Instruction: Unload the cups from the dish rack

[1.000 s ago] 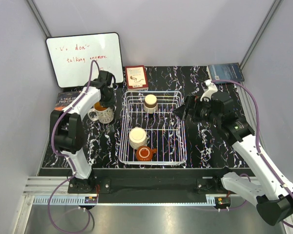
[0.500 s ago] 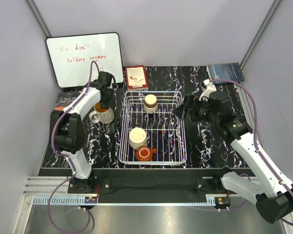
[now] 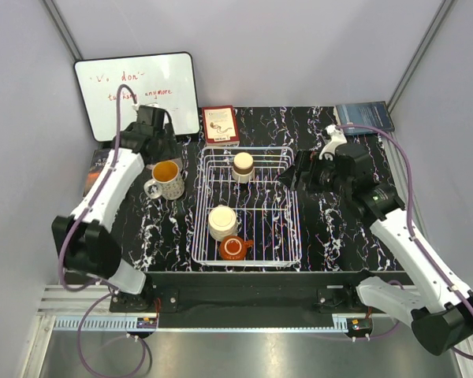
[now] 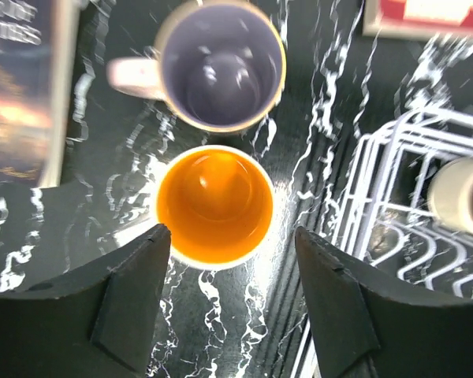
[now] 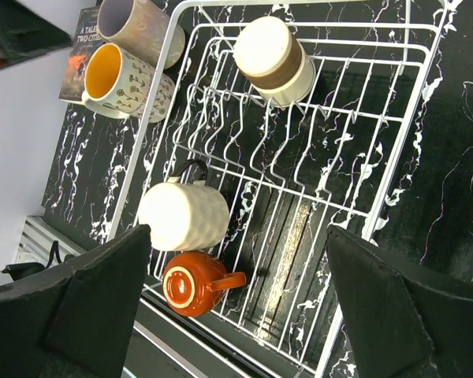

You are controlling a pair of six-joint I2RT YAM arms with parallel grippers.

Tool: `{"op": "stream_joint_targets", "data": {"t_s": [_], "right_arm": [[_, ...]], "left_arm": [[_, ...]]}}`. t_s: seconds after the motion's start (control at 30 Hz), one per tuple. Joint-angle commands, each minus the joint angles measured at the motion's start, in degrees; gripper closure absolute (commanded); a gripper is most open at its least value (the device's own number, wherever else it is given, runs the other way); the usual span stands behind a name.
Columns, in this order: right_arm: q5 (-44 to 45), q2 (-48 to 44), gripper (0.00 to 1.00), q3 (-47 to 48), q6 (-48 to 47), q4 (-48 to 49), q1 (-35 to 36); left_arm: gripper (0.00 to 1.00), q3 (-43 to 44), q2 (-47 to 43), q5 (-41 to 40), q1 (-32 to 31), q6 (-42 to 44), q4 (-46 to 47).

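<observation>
The white wire dish rack [image 3: 268, 228] holds three cups: a cream one with a brown rim [image 3: 243, 167], a cream one [image 3: 221, 223] and a squat orange-red one [image 3: 233, 249]. Left of the rack, a speckled cup with an orange inside [image 3: 166, 180] stands upright on the table. A pale pink cup [image 4: 221, 63] stands just behind it, hidden under my left arm in the top view. My left gripper [image 4: 230, 232] hangs open above the speckled cup [image 4: 215, 205], holding nothing. My right gripper [image 5: 238, 232] is wide open above the rack [image 5: 415, 102], empty.
A whiteboard [image 3: 135, 94] leans at the back left, and a dark book [image 3: 102, 165] lies below it beside the two cups. A red book lies behind the rack. A blue book [image 3: 363, 118] lies at the back right.
My left gripper opened, let go of the speckled cup and drew up and back toward the whiteboard. The right gripper shifted slightly, still open.
</observation>
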Motion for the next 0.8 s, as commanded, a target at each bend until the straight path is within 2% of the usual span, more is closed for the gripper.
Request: {"op": "stream_joint_targets", "data": {"t_s": [0.0,0.13,0.27,0.43,0.57,0.77], "right_arm": [[-0.95,1.43,0.00,2.57,-1.72,-0.27,1.07],[0.18,5.39,0.00,5.11,-3.83,-4.04,3.35],[5.02,9.26,0.00,7.14,-5.23,-7.04,9.32],[10.80,15.14,0.00,12.05,-5.59,-9.67,16.96],[13.54,18.84,0.00,14.43,-4.89,-10.29,22.94],[17.06,19.46,0.00,13.30,-0.68,-8.71,23.30]], "left_arm": [[0.30,1.51,-9.82,-5.68,-1.41,-2.78,-0.58],[0.29,-0.25,-15.63,-10.42,-7.73,-4.01,-0.67],[0.25,-2.80,-20.21,-10.78,-17.73,-8.65,-0.58],[0.01,-6.58,-24.69,-12.53,-25.31,-13.67,-1.98],[0.01,-7.55,-27.16,-16.93,-30.32,-15.26,-4.00],[0.01,-8.42,-27.08,-18.95,-36.30,-15.08,-6.90]]}}
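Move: Down in the rack's near end, the red cup lies some 14 cm to the right hand's left, 6 cm back and 18 cm below. The cream cup stands roughly 7 cm farther out than the red one and 3 cm more to the left; the brown-banded cup is about 18 cm ahead of the right hand and 12 cm left. From the left hand the red cup is about 17 cm back and 17 cm right, while the patterned mug stands some 12 cm below, 1 cm ahead and 2 cm right. Swinging left over the rack by about 10 cm, the right hand also sinks some 6 cm and draws back a little towards the red and cream cups, turning counter-clockwise and dropping its left side, fingers still wide open and empty. Meanwhile the left hand climbs away from the patterned mug, then goes back some 14 cm and right towards the rack, tipping its fingers up and opening them fully. ##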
